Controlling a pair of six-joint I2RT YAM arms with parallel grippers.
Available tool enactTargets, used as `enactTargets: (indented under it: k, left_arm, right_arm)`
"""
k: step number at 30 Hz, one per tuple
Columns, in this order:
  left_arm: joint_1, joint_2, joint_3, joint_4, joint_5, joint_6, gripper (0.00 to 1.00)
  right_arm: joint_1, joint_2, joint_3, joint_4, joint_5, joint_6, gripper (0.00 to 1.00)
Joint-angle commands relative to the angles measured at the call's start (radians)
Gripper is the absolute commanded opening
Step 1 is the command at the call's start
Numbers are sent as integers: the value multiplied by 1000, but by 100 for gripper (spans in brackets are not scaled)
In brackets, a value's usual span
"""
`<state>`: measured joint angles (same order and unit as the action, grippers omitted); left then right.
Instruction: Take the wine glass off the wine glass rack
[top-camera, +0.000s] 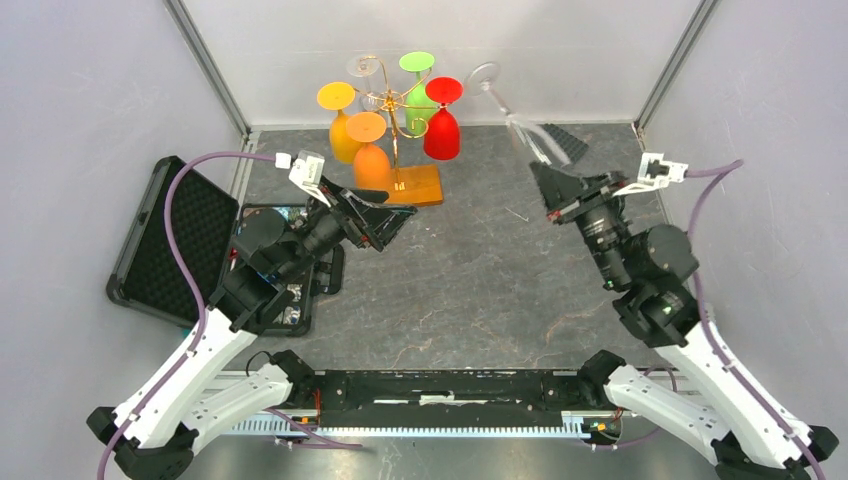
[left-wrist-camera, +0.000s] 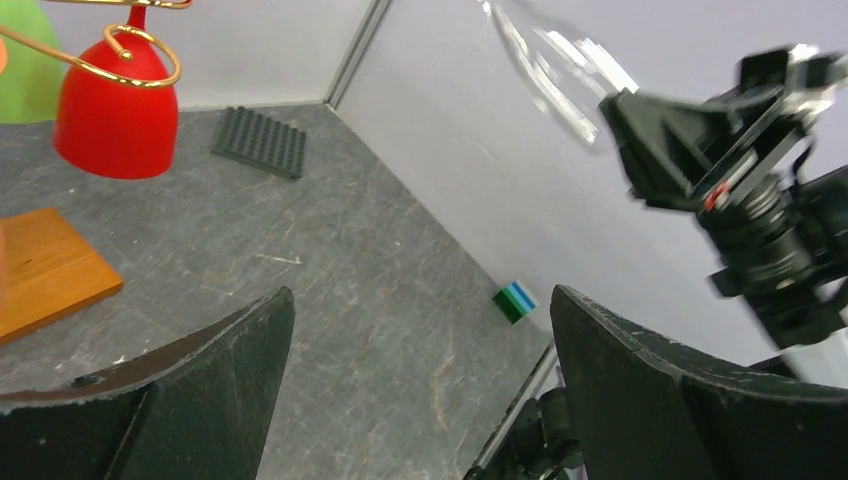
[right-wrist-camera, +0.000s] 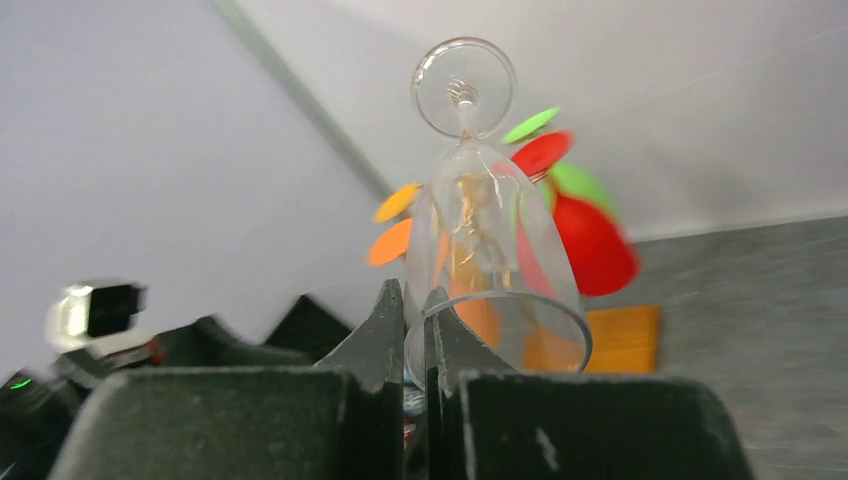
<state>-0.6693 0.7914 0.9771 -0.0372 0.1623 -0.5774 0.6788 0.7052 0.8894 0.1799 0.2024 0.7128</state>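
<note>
The wine glass rack (top-camera: 396, 108), gold scrolled arms on a wooden base (top-camera: 422, 185), stands at the back of the table. Yellow (top-camera: 341, 135), orange (top-camera: 371, 160), green (top-camera: 418, 98) and red (top-camera: 441, 130) glasses hang upside down from it. A clear wine glass (top-camera: 525, 135) is off the rack, to its right, tilted in the air with its foot up. My right gripper (right-wrist-camera: 412, 300) is shut on the rim of this glass (right-wrist-camera: 490, 235), one finger inside the bowl and one outside. My left gripper (left-wrist-camera: 420, 300) hangs open and empty just in front of the base (left-wrist-camera: 40, 265).
An open black case (top-camera: 170, 240) lies at the left under my left arm. A dark grey studded plate (top-camera: 567, 143) sits in the back right corner. A small green and blue block (left-wrist-camera: 515, 300) rests by the right wall. Walls close in on three sides.
</note>
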Motion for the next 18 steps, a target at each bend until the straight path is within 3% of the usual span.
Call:
enactTargets:
  k: [1,11,18]
  left_arm:
    - [-1,2,54,-75,-20,103,100]
    - [-1,36,81,-154,-73,189,100]
    - [-1,63,110,-226,-87,230,100]
  right_arm:
    - [-2,77,241,-420,259,-324,0]
    - [-5,321,625,-932,395,-593,0]
    - [-103,485,719,-1043,223,-682,0]
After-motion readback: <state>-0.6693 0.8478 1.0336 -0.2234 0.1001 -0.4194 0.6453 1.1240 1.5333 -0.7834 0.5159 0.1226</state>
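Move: The right hand already holds the clear wine glass by its rim, foot end outward and raised. The dark ribbed mat, which seems to be where it is heading, lies about 33 cm ahead, 17 cm to the right and 43 cm below. The rack's wooden base is some 27 cm ahead, 19 cm to the left and 43 cm down, the hanging red glass about 29 cm ahead, 11 cm left and 25 cm down. From the empty left hand the mat is roughly 35 cm ahead, 38 cm right and 39 cm below. Forward and to the right, then mostly down, the right hand carries the glass towards the dark mat, about 6 cm each way, rolling its left side down by nearly 60 degrees. The fingers swing from up-left to almost straight ahead and a little down, still pinching the rim. The left hand, wide open, sinks some 4 cm while easing forward. ##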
